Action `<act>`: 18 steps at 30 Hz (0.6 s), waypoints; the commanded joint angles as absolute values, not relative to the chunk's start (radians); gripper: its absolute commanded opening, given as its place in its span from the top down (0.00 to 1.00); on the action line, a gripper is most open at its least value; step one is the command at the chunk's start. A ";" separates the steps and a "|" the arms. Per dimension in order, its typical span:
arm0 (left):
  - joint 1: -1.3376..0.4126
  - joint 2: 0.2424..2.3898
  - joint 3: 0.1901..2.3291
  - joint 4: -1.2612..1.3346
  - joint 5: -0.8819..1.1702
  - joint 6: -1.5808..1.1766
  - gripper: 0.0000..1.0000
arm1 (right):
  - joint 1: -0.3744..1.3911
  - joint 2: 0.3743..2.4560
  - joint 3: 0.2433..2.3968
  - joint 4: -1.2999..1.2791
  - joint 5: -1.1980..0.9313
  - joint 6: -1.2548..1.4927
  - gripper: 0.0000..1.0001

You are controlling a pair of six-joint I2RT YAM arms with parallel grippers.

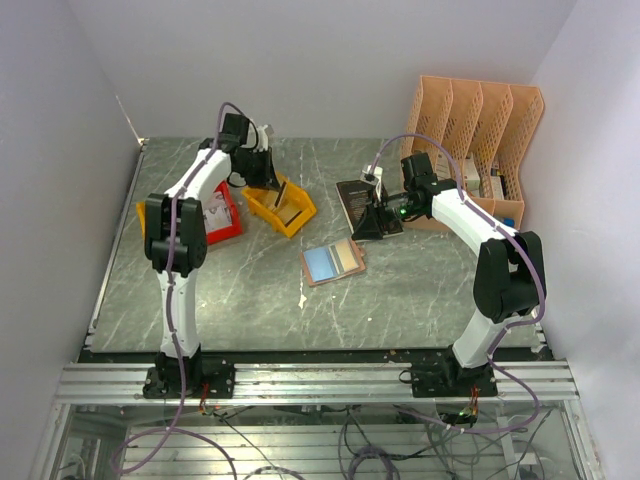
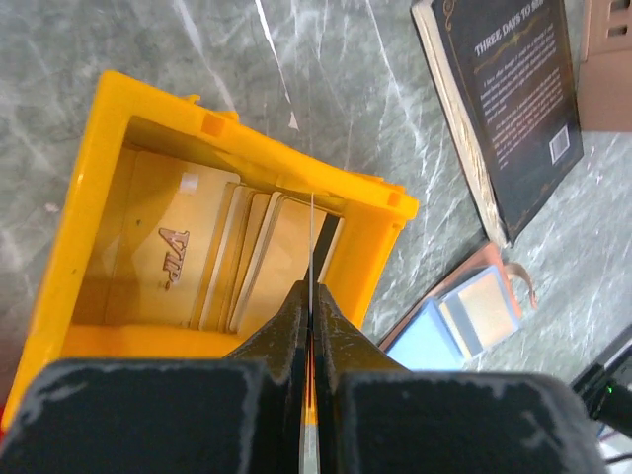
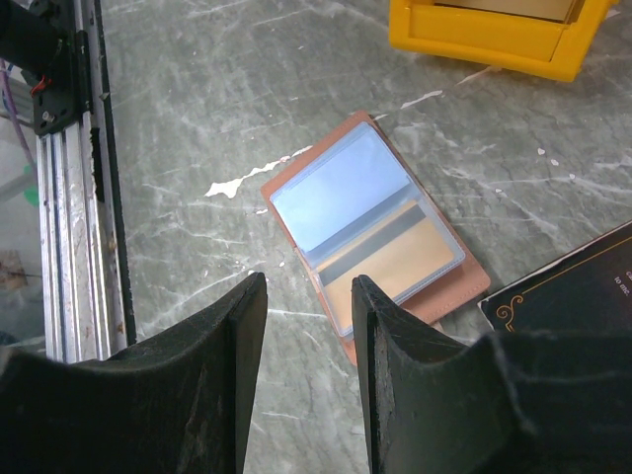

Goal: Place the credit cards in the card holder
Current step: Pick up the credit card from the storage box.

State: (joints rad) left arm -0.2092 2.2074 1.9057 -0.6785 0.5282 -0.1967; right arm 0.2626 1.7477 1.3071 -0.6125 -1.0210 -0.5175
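My left gripper (image 2: 311, 288) is shut on a thin credit card (image 2: 311, 237) that I see edge-on, so its colour does not show. It hangs over the yellow bin (image 2: 94, 207), where more cards (image 2: 247, 262) lean against the wall. In the top view the left gripper (image 1: 268, 172) is above that bin (image 1: 300, 215). The tan-pink card holder (image 1: 333, 262) lies open on the table. A light blue card (image 3: 336, 193) and an orange-gold card (image 3: 395, 262) sit in its clear sleeves. My right gripper (image 3: 308, 281) is open and empty, up off the table just short of the holder.
A black book (image 1: 358, 196) lies right of the yellow bin, beside the right gripper (image 1: 378, 222). A red bin (image 1: 222, 218) stands left of the yellow one. The peach slotted file rack (image 1: 475, 125) is at the back right. The metal rail (image 3: 69, 197) marks the table's near edge.
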 commanded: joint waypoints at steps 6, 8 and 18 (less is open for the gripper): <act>-0.221 2.062 1.843 -0.639 0.097 -0.572 0.93 | 0.254 1.758 1.333 -0.626 -1.028 -0.535 0.60; -0.221 2.052 1.836 -0.654 0.070 -0.610 0.93 | 0.254 1.757 1.333 -0.625 -1.029 -0.535 0.60; -0.253 1.966 1.770 -0.660 -0.015 -0.758 0.93 | 0.254 1.761 1.331 -0.624 -1.031 -0.534 0.60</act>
State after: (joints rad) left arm -0.2306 2.0537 1.7901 -0.6453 0.0780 -0.6655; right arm 0.2626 1.7481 1.3071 -0.6147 -1.0210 -0.5182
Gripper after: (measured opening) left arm 0.077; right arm 0.400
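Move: The left hand already holds a credit card above the yellow storage box. The open card holder this card is meant for lies roughly 20 cm back, 17 cm right and 10 cm below. The storage box's middle is 2 cm back, 2 cm right and 8 cm down; the red box is 5 cm back and 16 cm left, the book 5 cm back and 27 cm right. From the right hand, the holder is about 8 cm back, 9 cm left, 13 cm down. Keeping its pinch on the card, the left hand swings about 4 cm left, rises slightly and turns 35 degrees counter-clockwise. ##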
